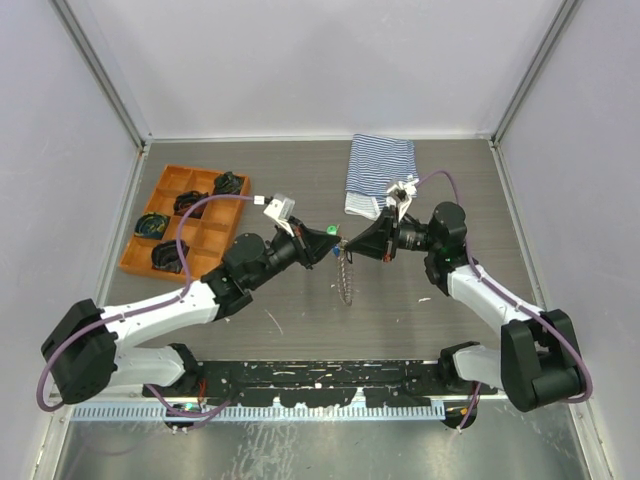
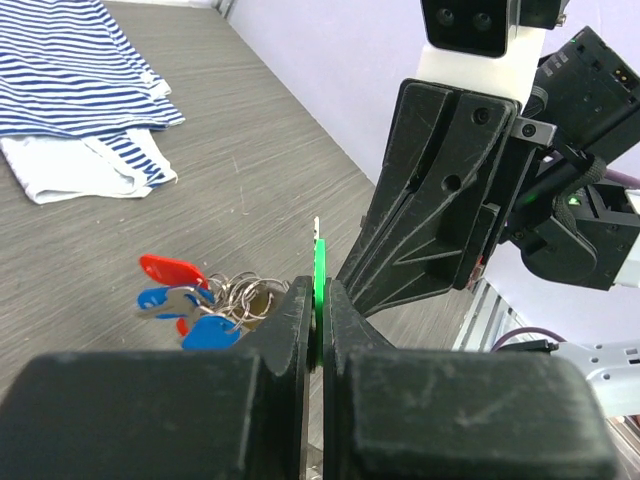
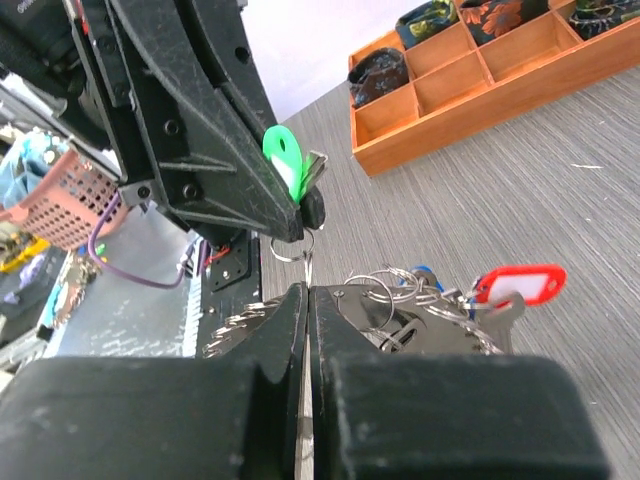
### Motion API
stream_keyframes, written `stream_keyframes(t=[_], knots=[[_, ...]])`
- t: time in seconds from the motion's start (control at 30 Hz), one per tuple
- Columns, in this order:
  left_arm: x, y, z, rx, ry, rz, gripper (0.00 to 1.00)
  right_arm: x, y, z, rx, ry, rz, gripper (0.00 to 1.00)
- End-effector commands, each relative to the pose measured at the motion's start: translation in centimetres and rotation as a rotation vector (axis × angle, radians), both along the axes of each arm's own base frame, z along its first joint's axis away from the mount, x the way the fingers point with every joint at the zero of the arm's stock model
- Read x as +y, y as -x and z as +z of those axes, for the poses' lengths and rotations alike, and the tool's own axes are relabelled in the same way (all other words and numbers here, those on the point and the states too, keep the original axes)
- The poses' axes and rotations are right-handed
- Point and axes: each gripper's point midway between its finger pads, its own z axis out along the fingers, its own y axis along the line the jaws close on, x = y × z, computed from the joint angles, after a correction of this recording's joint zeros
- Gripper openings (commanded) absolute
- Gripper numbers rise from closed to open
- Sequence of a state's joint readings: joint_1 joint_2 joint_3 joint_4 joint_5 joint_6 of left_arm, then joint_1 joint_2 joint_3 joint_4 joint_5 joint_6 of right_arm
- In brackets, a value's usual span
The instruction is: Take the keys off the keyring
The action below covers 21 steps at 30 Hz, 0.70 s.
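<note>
Both grippers meet above the middle of the table. My left gripper point(image 2: 318, 300) is shut on the head of a green key point(image 2: 319, 275), which also shows as the green key point(image 3: 283, 150) between the left arm's dark fingers point(image 3: 250, 180). A small ring point(image 3: 292, 245) hangs from that key. My right gripper point(image 3: 306, 292) is shut on a thin metal loop of the keyring point(image 3: 307, 268) just below it. A red key point(image 3: 520, 283), a blue key point(image 2: 205, 333) and a bunch of rings point(image 2: 240, 295) hang beside the jaws. The braided chain point(image 1: 346, 280) dangles to the table.
A striped blue-white cloth point(image 1: 380, 172) lies at the back, right of centre. An orange tray point(image 1: 180, 215) with dark bundles stands at the back left. White walls close in the table on three sides.
</note>
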<state>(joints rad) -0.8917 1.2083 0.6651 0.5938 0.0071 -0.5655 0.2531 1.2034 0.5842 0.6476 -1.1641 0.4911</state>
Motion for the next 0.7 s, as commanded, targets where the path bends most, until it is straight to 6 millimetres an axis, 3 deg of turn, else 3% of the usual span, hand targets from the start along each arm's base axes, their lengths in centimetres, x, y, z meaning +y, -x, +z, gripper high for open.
stream_keyframes(t=[0.0,0.2,0.23,0.5,0.67], knots=[[-0.4,-1.0,3.0,-0.040,0.082,0.031,0.00,-0.3,-1.6,1.3,0.014,-0.072,-0.095,0.01],[-0.9,-1.4,2.8,-0.011,0.103,0.034,0.00,-0.7,-2.9,0.3,0.086,-0.091,-0.180,0.01],[-1.2,-1.7,1.6,0.010,0.084,0.041,0.00,-0.9,-3.2,0.1,0.099,-0.095,-0.204,0.01],[-1.5,-3.2,-0.8,0.071,0.066,0.104,0.00,-1.6,-4.6,-1.2,0.207,-0.131,-0.301,0.01],[-1.0,-3.3,-0.5,0.063,0.081,0.132,0.00,-2.2,-4.9,-1.1,0.138,-0.116,-0.293,0.01]])
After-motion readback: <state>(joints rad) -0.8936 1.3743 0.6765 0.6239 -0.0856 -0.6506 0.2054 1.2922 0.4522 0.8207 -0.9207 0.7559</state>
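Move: The left fingers still hold the green-tagged key and the right fingers the keyring, with their tips almost meeting: the right tips are about 2 cm right and 1 cm back of the left ones. From the left hand the other keys hang roughly 2 cm ahead, 1 cm right and 5 cm below; from the right, 3 cm ahead, 1 cm left and 5 below. The large metal ring hangs 1 cm left and 7 below the right hand. Bare tabletop is some 20 cm straight beneath the left hand. Lower both closed grippers towards the table while easing them forward, without loosening either grip. Bring the left gripper with the green key down about 5 cm, tipping it slightly. Carry the keyring in the right gripper down and forward about 4 cm each, drawing slightly right, away from the green key, as the wrist rolls and swings clockwise, some 15 degrees each. ##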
